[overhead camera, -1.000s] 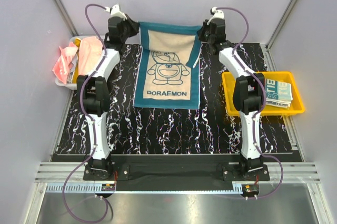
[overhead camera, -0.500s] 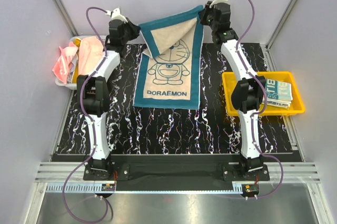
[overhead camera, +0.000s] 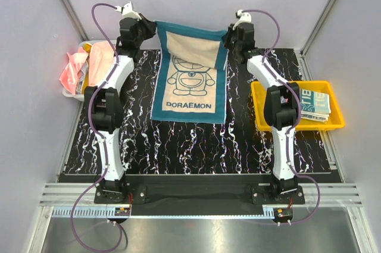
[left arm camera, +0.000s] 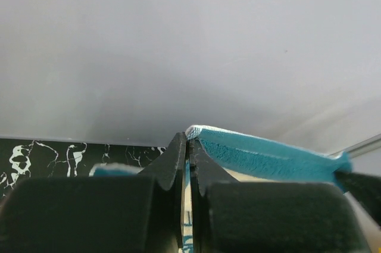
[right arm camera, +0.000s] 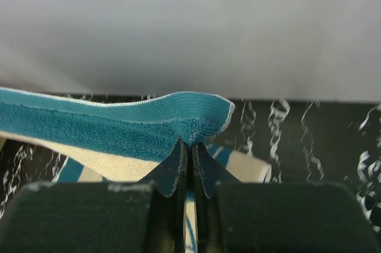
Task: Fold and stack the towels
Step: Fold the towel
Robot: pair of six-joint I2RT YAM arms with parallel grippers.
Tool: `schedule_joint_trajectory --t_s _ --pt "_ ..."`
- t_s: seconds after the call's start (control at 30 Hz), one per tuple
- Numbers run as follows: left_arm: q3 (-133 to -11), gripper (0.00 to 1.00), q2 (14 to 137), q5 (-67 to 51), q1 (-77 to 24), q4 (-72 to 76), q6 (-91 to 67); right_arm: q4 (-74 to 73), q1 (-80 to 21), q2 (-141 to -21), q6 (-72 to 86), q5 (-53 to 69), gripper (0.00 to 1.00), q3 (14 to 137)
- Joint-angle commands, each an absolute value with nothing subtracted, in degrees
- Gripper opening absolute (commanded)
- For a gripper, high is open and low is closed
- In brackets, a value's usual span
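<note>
A teal-and-cream towel (overhead camera: 189,80) with a cartoon cat print lies lengthwise on the black marbled mat (overhead camera: 238,140), its far edge lifted off the surface. My left gripper (overhead camera: 152,27) is shut on the far left corner and my right gripper (overhead camera: 228,36) is shut on the far right corner. In the left wrist view the teal border (left arm camera: 268,158) runs off to the right from the closed left gripper (left arm camera: 189,141). In the right wrist view the teal corner (right arm camera: 119,125) bunches above the closed right gripper (right arm camera: 191,146). The near edge rests flat on the mat.
A white mesh basket (overhead camera: 72,93) at the left edge holds pink and peach towels (overhead camera: 98,59). At the right a yellow tray (overhead camera: 262,116) holds a folded patterned towel (overhead camera: 315,104). Grey walls stand close behind the grippers.
Half a second ago the right gripper held its corner raised high, slanting the far edge. It has come back down, and the far edge now slopes down from the left gripper to the right.
</note>
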State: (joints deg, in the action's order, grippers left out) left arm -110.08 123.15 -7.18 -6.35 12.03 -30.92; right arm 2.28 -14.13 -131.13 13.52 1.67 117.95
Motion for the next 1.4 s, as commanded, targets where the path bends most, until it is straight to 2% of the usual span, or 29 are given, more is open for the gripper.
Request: schedule_joint_trajectory --t_s 0.0,0.23,0.57,0.93,1.17,1.37 --pt "-108.82 0.03 120.24 -4.66 -4.75 14.94 -29.88 7.82 -13.54 -124.28 15.11 -0.09 0.0 113.3" --pt "-96.96 0.05 113.65 -5.27 -4.57 18.01 -30.5 8.61 -13.54 -120.41 17.49 -0.09 0.0 104.95" --pt "-82.11 0.04 106.09 -4.84 -4.57 20.65 -31.55 6.16 -13.71 -113.56 19.34 6.23 0.0 97.39" --pt "-71.02 0.04 98.71 -4.48 -4.57 21.27 -32.52 6.94 -16.08 -108.37 22.5 7.91 0.0 82.81" --pt "-64.79 0.04 95.71 -4.75 -4.66 20.39 -32.7 7.29 -17.49 -106.62 23.38 7.74 0.0 78.23" --pt "-64.07 0.03 94.57 -3.96 -4.57 16.8 -34.54 6.51 -17.93 -105.21 23.38 7.56 0.0 76.47"
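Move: My left hand pinches the towel's far left corner. The near left corner of the towel lies about 34 cm back, straight in line and some 21 cm below, with the laundry basket about 27 cm to my left and 11 cm back. My right hand holds the far right corner. The towel's near right corner is roughly 35 cm back, 1 cm left and 14 cm below it; the yellow tray sits some 28 cm right and 26 cm back. Keeping both far corners pinched and the hem stretched between them, I draw my two hands together back towards the towel's near edge by about 15 cm, and down some 10 to 12 cm. They dip, ease up slightly, then sink again while both sets of fingers tip down about 20 degrees. ##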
